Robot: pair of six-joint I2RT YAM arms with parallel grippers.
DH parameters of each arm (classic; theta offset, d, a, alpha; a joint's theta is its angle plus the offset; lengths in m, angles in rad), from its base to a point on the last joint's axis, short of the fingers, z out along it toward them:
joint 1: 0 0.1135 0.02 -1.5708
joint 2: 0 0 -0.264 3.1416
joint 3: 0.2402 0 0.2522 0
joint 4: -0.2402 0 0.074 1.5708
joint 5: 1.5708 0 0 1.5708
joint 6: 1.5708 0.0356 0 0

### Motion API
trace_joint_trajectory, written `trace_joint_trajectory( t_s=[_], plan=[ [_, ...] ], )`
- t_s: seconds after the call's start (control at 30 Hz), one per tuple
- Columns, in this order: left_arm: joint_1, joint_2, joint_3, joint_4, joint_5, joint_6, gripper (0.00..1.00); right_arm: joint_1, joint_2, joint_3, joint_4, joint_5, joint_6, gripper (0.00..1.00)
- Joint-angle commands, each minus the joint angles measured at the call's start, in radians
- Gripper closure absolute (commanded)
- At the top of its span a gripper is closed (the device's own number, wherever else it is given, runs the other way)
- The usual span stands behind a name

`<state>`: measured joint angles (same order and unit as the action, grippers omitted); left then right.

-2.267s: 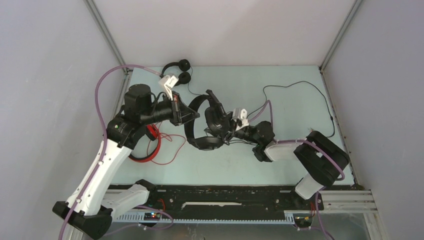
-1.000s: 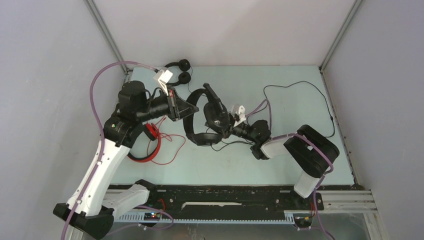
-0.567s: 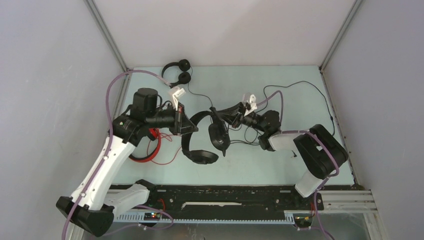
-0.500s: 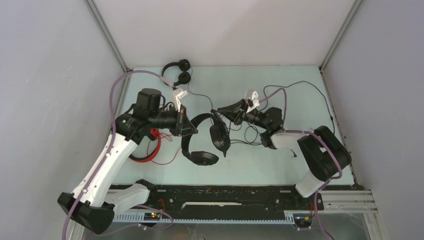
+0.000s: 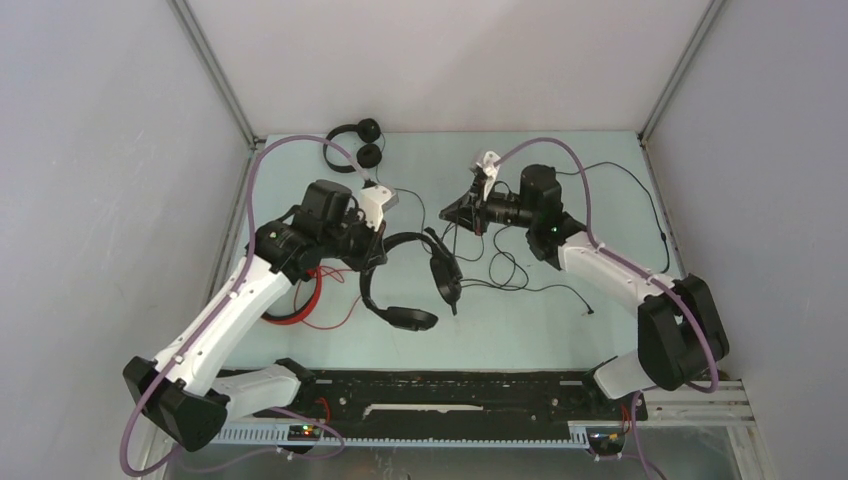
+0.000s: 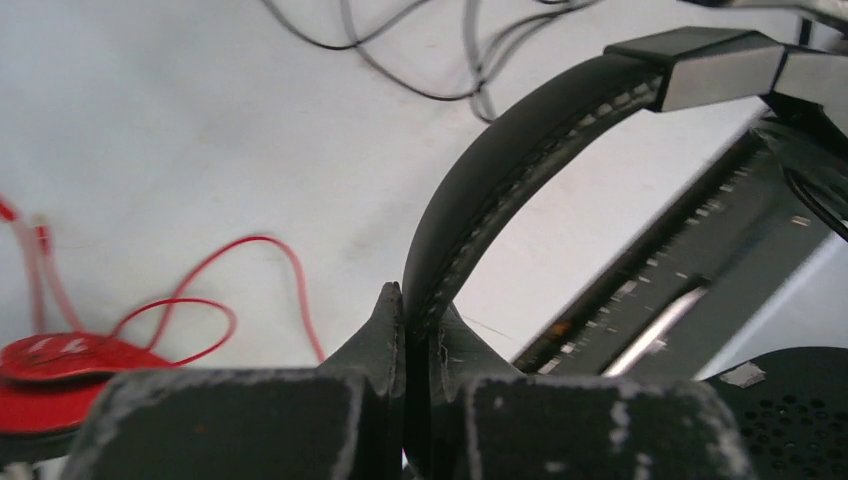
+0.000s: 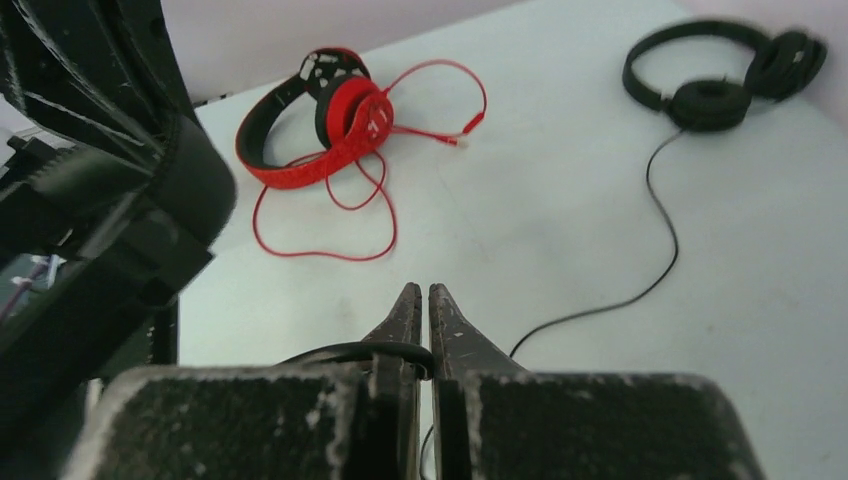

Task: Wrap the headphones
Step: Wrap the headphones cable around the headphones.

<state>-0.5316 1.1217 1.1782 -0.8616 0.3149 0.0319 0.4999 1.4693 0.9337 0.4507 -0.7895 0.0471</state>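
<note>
The bulkier black headphones (image 5: 400, 285) hang mid-table. My left gripper (image 5: 377, 243) is shut on their headband (image 6: 520, 150), which runs up out of the jaws in the left wrist view. My right gripper (image 5: 452, 210) is behind them, further back, and is shut on their thin black cable (image 7: 340, 352). The cable loops (image 5: 505, 270) trail on the table below the right arm. The red headphones (image 5: 293, 293) lie at the left with their red cable (image 7: 330, 215) loose. The slim black headphones (image 5: 355, 145) rest in the back left corner.
A long black cable (image 5: 640, 195) runs across the back right of the pale green table (image 5: 600, 330). Grey walls close in on three sides. A black rail (image 5: 450, 385) with the arm bases lines the near edge.
My right gripper let go of the bulky headphones' cup and swung toward the back, now pinching the cable. The left arm came down with the headband; the headphones dropped lower.
</note>
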Motion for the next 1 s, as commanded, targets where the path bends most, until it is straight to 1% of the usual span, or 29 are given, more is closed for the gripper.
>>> trace_joint_trajectory(
  t_s=[0.0,0.1,0.2,0.33,0.43,0.6,0.73,0.8,0.9,0.97],
  plan=[
    [-0.023,0.006,0.068,0.009,-0.194,0.109,1.0,-0.013,-0.006,0.185,-0.463,0.063,-0.045,1.0],
    [-0.027,0.015,0.061,0.034,-0.273,0.124,1.0,-0.011,0.017,0.283,-0.678,0.062,-0.044,1.0],
    [-0.029,0.008,0.033,0.1,-0.366,0.117,1.0,-0.001,0.021,0.353,-0.816,0.054,-0.045,1.0],
    [-0.033,0.001,0.007,0.164,-0.439,0.115,1.0,0.035,0.047,0.48,-1.025,0.003,-0.057,1.0],
    [-0.036,-0.009,-0.005,0.2,-0.458,0.117,1.0,0.073,0.065,0.551,-1.131,0.04,-0.068,1.0],
    [-0.04,-0.027,-0.045,0.244,-0.413,0.159,1.0,0.079,0.083,0.629,-1.184,-0.006,-0.034,1.0],
    [-0.044,-0.019,-0.046,0.234,-0.449,0.16,1.0,0.074,0.078,0.641,-1.133,-0.137,0.031,1.0],
    [-0.045,-0.023,-0.052,0.236,-0.465,0.157,1.0,0.073,0.081,0.648,-1.102,-0.173,0.068,1.0],
    [-0.047,-0.042,-0.069,0.252,-0.48,0.153,1.0,0.067,0.1,0.661,-1.086,-0.196,0.101,1.0],
    [-0.048,-0.059,-0.086,0.263,-0.476,0.158,1.0,0.053,0.114,0.673,-1.094,-0.145,0.108,1.0]
  ],
)
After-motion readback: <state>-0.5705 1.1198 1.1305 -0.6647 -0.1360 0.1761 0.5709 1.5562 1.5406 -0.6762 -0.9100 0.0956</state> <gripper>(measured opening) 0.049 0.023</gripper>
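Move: My right hand pinches the cable. The held headphones' middle lies about 14 cm back of it, 7 cm left and 8 cm lower; their nearer ear cup is some 12 cm back, 1 cm right and 6 cm down. The loose cable coil on the table is 14 cm back, 18 cm right, far below. From my left hand, gripping the headband, the headphones' middle is 8 cm right, 3 cm back, 6 cm down; the red headphones are 24 cm left, 7 cm back and 20 cm below. I draw the pinched cable back towards the nearer ear cup with my right hand, about 8 cm and rising some 4 cm, rolling the left-pointing fingers around their own line by some 30 degrees and dipping their tips. Meanwhile my left hand keeps its grip on the headband and carries the headphones forward and left to meet it, tilting them up and turning counter-clockwise. Both grippers stay shut. ##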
